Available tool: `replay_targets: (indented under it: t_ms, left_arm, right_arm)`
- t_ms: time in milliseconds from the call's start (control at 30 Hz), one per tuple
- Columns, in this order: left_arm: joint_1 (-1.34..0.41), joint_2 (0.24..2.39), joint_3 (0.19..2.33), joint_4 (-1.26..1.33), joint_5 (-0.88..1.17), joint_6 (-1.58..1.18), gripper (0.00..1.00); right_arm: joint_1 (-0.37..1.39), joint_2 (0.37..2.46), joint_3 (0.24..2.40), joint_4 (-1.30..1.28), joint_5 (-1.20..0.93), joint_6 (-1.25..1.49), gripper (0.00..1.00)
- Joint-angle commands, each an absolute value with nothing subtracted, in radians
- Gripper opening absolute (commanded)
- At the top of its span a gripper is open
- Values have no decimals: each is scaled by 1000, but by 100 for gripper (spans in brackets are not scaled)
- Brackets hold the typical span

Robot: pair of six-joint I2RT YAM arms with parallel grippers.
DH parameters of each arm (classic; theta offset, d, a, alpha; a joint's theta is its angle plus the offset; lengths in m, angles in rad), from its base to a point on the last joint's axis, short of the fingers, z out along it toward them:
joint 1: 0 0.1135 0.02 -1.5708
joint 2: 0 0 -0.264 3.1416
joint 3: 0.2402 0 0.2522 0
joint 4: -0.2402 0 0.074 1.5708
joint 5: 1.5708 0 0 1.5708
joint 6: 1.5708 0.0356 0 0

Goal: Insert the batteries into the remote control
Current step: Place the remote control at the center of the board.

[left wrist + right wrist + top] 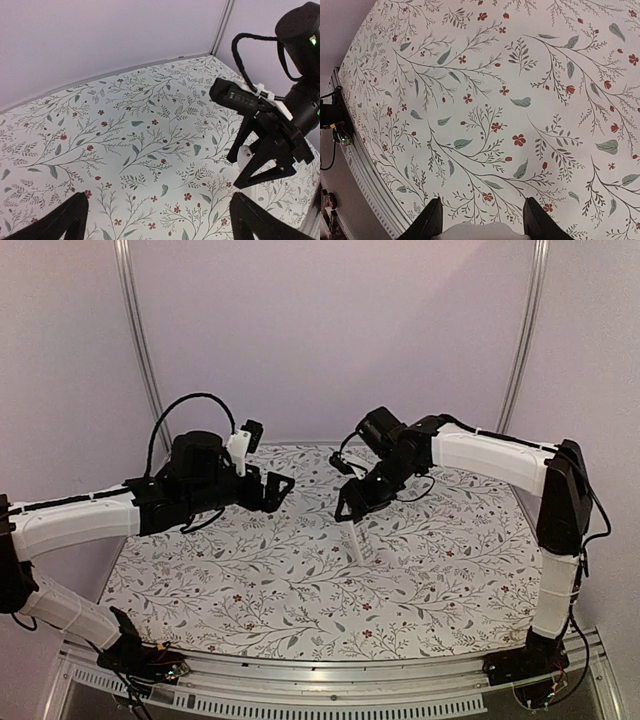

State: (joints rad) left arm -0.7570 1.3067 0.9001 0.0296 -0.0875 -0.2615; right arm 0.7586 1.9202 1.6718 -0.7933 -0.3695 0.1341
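My right gripper [352,510] is shut on the white remote control [362,543] and holds it upright by its top end over the middle of the table. The remote's lower end is at or just above the cloth. In the right wrist view the remote's white edge [480,232] fills the gap between the fingers [431,220]. My left gripper [280,490] is open and empty in the air, just left of the remote. The left wrist view shows its wide-apart fingers [65,222], and the remote [244,153] shows in the right gripper [262,160]. The batteries are out of view.
The table is covered by a white floral cloth [250,580]. A metal rail [330,680] runs along the near edge. Pale walls with metal posts [140,340] close in the back and sides.
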Motion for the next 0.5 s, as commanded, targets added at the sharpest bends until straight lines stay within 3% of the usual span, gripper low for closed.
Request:
replay_targets:
  t_ms: [0,467]
  left_arm:
    - [-741,1290,886,-42,-163,-270,100]
    - [-739,1292,847,-20,-164,-278,100]
  right_arm:
    - [810,2059,1833,-1064,-199,39,14]
    - [874,2428,2174,-1267,-6,-36,24]
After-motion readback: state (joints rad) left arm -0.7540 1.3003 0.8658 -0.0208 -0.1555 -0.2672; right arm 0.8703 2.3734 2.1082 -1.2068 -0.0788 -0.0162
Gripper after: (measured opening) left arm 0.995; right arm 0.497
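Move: The right hand already grips one end of the remote control, whose middle lies about 6 cm back from it, 2 cm to its right and some 4 cm lower. The spot at the center of the board lies about 15 cm below this hand, some 2 cm farther out and 2 cm to the left. From the empty left hand that spot is roughly 2 cm ahead, 10 cm to the right and 23 cm below. The right hand lowers the still-gripped remote control about 11 cm towards the board's center, fingers tilting some 30 degrees to vertical. ##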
